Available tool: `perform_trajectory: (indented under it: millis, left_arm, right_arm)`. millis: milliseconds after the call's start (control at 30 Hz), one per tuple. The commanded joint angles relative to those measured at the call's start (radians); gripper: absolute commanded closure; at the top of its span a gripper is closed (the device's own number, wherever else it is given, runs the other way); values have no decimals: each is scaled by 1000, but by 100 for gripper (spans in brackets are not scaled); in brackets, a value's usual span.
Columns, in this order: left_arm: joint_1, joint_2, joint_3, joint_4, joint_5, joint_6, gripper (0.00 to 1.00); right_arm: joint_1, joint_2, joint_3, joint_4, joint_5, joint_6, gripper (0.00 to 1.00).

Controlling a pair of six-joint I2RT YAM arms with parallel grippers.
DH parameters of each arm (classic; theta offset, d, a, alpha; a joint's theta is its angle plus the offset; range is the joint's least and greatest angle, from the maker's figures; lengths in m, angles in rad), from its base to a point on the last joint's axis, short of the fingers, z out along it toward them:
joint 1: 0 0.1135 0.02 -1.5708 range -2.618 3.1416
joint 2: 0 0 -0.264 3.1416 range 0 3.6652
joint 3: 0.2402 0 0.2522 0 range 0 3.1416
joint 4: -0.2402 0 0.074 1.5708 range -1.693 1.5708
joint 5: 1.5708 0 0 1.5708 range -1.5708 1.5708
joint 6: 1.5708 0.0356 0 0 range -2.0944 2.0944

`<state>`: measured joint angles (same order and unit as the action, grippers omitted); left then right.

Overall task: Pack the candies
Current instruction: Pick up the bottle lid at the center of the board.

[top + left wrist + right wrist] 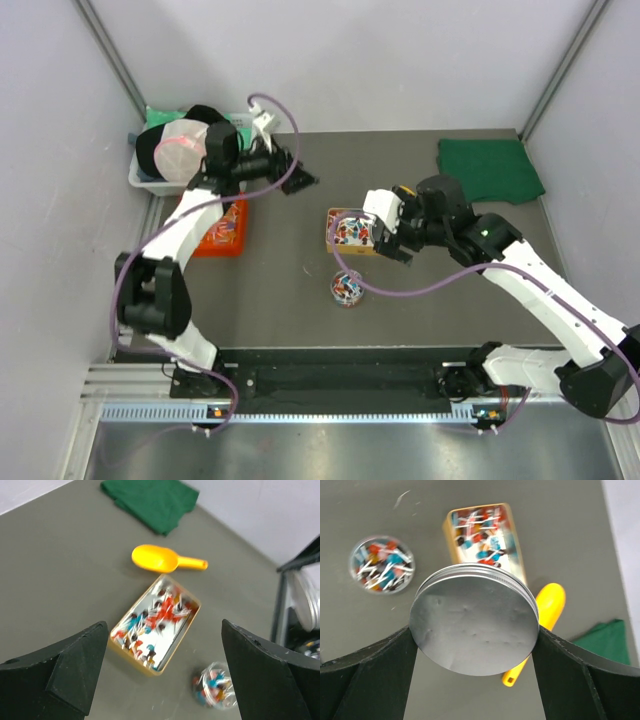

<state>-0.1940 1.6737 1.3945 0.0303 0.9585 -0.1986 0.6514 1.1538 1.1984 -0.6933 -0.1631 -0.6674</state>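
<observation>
The candies lie in three places: a shallow yellow tin [336,216], a small clear jar [347,288] in front of it, and an orange tray [220,228] at the left. My right gripper [474,630] is shut on a round silver lid [475,622], held above the table just right of the tin [482,535], with the jar [381,564] off to one side. My left gripper [164,625] hangs open and empty, high over the table's far left part [295,172]. A yellow scoop [162,560] rests beyond the tin [155,625].
A folded green cloth [488,168] lies at the far right corner. A white bin [150,178] with bagged items stands at the far left, beside the orange tray. Grey walls close in both sides and the back.
</observation>
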Motion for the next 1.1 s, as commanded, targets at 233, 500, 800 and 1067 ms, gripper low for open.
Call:
perform_trajectory:
  millis: [233,500,800,1067]
  left_arm:
    - [-2,-408,-601,125,-172,419,1]
    - [-10,-482,-804,218,-152,527,1]
    - [-42,-509,-986,396,-41,666,1]
    - [-243,-500,-1006,371,-178,841,1]
  right_arm:
    - [11,93,50,-123,-139,-21,44]
    - [83,193,41,-98,-121,-6,43]
    - [137,323,78,-112,-183,6,43]
    - [148,405,107,-115,-257,45,41]
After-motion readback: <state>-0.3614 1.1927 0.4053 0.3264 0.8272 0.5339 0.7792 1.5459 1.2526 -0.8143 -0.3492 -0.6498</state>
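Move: The open bottle full of candies, where the lid is headed, stands about 3 cm back, 11 cm left and 21 cm below the right hand, which already holds the lid. The candy box is roughly 13 cm farther out than the bottle and 4 cm right of it; the yellow scoop lies some 12 cm ahead and 8 cm right of the right hand. From the left hand the bottle is about 16 cm back, 11 cm right and 24 cm down. The lid, still gripped in the right hand, is lowered about 12 cm and carried 6 cm left and a little back, towards the bottle's mouth, the fingers tipping some 30 degrees nearer straight down. The empty left hand, wide open throughout, sinks and draws back about 17 cm each way, first drifting left, then curving right towards the bottle's left side, without touching it. ##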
